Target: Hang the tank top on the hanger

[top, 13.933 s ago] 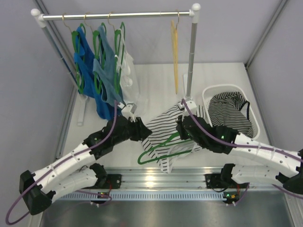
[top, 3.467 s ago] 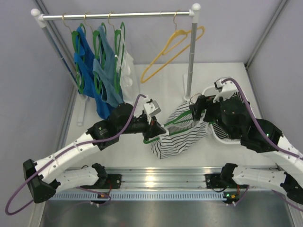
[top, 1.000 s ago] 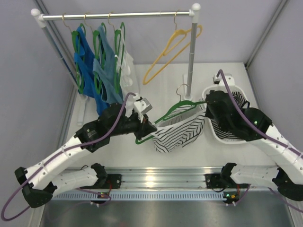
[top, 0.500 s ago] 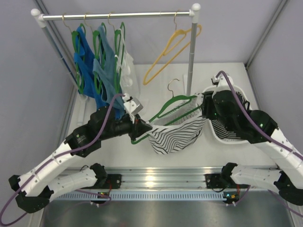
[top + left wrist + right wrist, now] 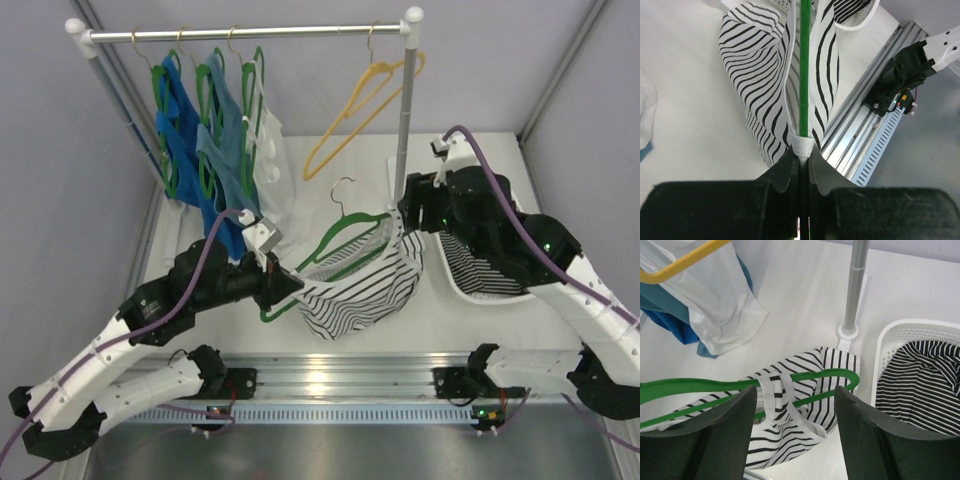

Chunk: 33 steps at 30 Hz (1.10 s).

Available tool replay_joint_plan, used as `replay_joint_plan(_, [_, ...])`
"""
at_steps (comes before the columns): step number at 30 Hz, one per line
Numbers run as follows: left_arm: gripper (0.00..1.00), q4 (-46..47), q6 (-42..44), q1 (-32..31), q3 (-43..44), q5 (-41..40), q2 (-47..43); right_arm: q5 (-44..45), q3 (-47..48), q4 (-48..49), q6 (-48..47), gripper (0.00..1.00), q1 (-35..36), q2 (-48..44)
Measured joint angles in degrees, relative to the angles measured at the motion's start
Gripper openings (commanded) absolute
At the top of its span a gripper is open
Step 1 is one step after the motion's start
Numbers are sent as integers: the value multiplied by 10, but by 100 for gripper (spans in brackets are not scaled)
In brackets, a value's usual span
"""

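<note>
The green hanger (image 5: 345, 235) is held up over the table, its brassy hook (image 5: 343, 190) pointing toward the rack. The striped tank top (image 5: 360, 290) hangs from it, with straps looped over the bar (image 5: 772, 390). My left gripper (image 5: 285, 285) is shut on the hanger's left end and on a white strap; in the left wrist view the hanger (image 5: 805, 75) and tank top (image 5: 755, 75) run out from my shut left gripper (image 5: 802, 150). My right gripper (image 5: 415, 215) is wide open and empty above the hanger's right end (image 5: 840, 375); it also shows in the right wrist view (image 5: 797, 410).
A rack (image 5: 250, 33) at the back holds blue tops (image 5: 200, 150), a plain white top (image 5: 268, 150) and a yellow hanger (image 5: 360, 105). Its right pole (image 5: 403, 130) stands just behind the right gripper. A white basket (image 5: 455, 285) with a striped garment (image 5: 920, 385) sits at the right.
The hanger with the tank top has moved left, its hook swinging toward the rack. The left arm drew back to the left with it. The right gripper shifted slightly left.
</note>
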Motion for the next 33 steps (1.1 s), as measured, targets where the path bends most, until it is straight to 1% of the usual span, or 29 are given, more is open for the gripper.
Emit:
replay_joint_plan(8, [0,-73,-61,0,-27,-50,-32,-28,7,18,-9,63,-12,50])
replay_joint_plan(16, [0,-120,-124,0,-44,-127,-80,-46,16,29,-9,63,-22,52])
replay_joint_plan(19, [0,-127,-141,0,-44,-161,-84,-48,16,29,-9,63,-25,51])
replay_joint_plan(23, [0,-140,-157,0,-40,-209,-70,-49,15,28,-9,62,-26,45])
replay_joint_plan(27, [0,-143,-161,0,-26,-245,-30,-50,15,28,-8,62,-26,32])
replay_joint_plan(33, [0,-121,-139,0,-4,-243,38,-49,6,25,-7,62,-26,6])
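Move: My left hand holds the green hanger's left end. The free stretch of rack rail for it is roughly 45 cm ahead, 4 cm right and 28 cm up; the white top hangs about 33 cm ahead, 8 cm left and 8 cm up, the yellow hanger 35 cm ahead, 16 cm right and 14 cm up. My empty right hand has the green hanger's right end about 4 cm ahead, 3 cm left and 6 cm below. Keeping the hanger's left end pinched, I carry my left hand about 7 cm to the left while lowering it some 6 cm, turning it nearly 30 degrees counter-clockwise and tipping it, then bring it forward and slightly back right, so the hanger swings towards the hanging clothes. My right hand stays open, eases about 3 cm forward-left, then drifts most of the way back. ##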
